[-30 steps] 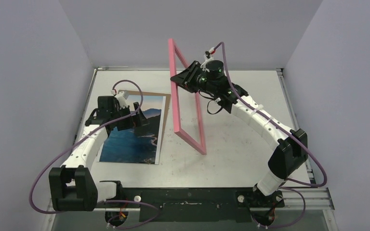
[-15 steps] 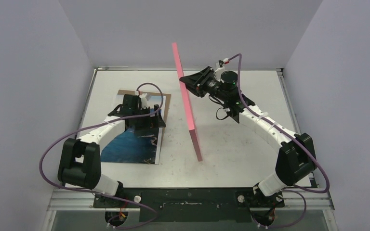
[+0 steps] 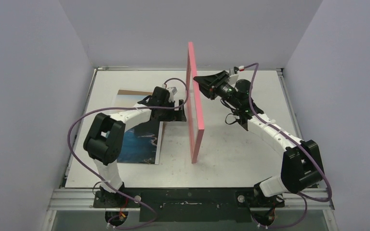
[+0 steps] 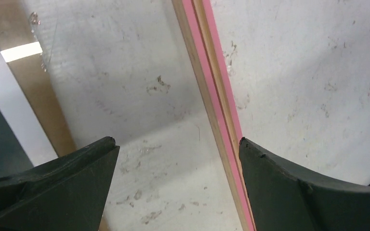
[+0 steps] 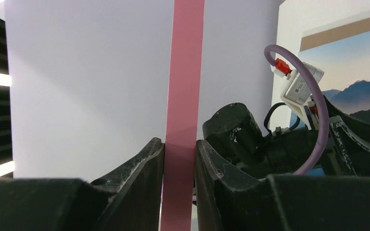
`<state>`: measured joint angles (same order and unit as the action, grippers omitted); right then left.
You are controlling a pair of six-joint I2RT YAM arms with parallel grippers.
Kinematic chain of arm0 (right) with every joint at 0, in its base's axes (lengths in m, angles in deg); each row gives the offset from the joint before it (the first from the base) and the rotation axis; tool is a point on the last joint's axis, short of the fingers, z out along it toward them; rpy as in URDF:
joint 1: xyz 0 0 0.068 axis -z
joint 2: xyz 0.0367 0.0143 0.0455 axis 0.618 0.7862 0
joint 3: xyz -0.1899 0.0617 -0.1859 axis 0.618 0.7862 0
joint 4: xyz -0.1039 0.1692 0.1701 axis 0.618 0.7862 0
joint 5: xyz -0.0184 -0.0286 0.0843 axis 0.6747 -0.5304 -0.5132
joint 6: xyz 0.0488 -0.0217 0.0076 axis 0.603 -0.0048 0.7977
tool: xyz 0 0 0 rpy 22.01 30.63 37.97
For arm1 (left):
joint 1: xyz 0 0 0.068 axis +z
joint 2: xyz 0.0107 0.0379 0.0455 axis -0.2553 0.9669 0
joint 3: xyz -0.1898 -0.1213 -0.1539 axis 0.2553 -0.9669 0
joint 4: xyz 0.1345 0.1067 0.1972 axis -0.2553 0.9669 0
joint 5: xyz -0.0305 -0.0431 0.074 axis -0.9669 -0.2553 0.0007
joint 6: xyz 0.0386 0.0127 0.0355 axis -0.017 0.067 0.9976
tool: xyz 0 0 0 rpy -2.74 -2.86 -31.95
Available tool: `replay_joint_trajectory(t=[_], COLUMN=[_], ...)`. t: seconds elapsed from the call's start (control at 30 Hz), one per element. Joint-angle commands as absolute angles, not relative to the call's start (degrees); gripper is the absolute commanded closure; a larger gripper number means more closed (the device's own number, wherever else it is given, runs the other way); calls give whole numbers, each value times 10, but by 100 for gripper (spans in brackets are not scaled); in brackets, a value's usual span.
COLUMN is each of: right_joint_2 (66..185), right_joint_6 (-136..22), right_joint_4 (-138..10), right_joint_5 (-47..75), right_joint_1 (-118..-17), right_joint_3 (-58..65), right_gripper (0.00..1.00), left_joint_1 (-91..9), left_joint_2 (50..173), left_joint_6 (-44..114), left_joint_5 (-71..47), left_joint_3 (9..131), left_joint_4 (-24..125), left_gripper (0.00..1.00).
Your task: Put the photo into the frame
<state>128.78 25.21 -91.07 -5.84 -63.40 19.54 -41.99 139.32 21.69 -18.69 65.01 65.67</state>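
The pink frame [image 3: 196,106] stands on edge near the table's middle, its lower corner resting on the surface. My right gripper [image 3: 201,81] is shut on its upper bar; in the right wrist view the pink bar [image 5: 185,72] sits pinched between both fingers of that gripper [image 5: 179,144]. The photo [image 3: 137,142], blue mountains and water, lies flat at the left, partly under my left arm. My left gripper [image 3: 180,113] is open just left of the frame. In the left wrist view the frame's bar [image 4: 212,91] runs close by the right finger [image 4: 289,183].
A brown backing board [image 3: 127,92] lies under the photo's far end, and its edge [image 4: 38,96] shows in the left wrist view. Lilac walls close in the table on three sides. The arm bases sit on the black rail [image 3: 188,197] at the near edge.
The right arm has swung the frame rightwards and turned it from a tilt to near upright. The left arm has moved from over the photo across to the frame's left side.
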Motion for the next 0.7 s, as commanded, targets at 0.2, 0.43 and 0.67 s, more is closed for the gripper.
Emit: replay_joint_trajectory(t=[0.2, 0.43, 0.67], right_joint_2=[1195, 1169, 1177], right_joint_6=[272, 257, 194], right_joint_4=[-999, -973, -901], right_joint_5=[-102, -143, -181], right_joint_1=[-559, -508, -488], right_joint_3=[300, 337, 313], right_gripper=[95, 95, 95], left_joint_1=[-460, -502, -535], left_joint_2=[1465, 1516, 1573], left_joint_6=[218, 222, 250], left_joint_5=[-173, -186, -140], left_joint_3=[737, 791, 844], left_joint_4=[641, 648, 682], left_gripper=[4, 4, 4])
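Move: The pink frame's lower long side runs forward and back close to the open left fingers, some 5 cm to the hand's right, level with it and about 3 cm below. The photo's middle lies roughly 21 cm to the left hand's left and 6 cm nearer the base, with the brown board under it, about 17 cm left and 5 cm back. From the right hand, which already holds the upper side, that lower side is nearly straight below: 27 cm down, 2 cm left. Rightward, both hands travel about 9 cm together: the right keeps its pinch on the upraised frame's upper side and carries it along, turning some 5 degrees clockwise. The left, fingers wide open and pointing down and right, follows faster than the lower side draws off, sinking 2–3 cm and turning about 10 degrees clockwise until its fingers straddle that side. ##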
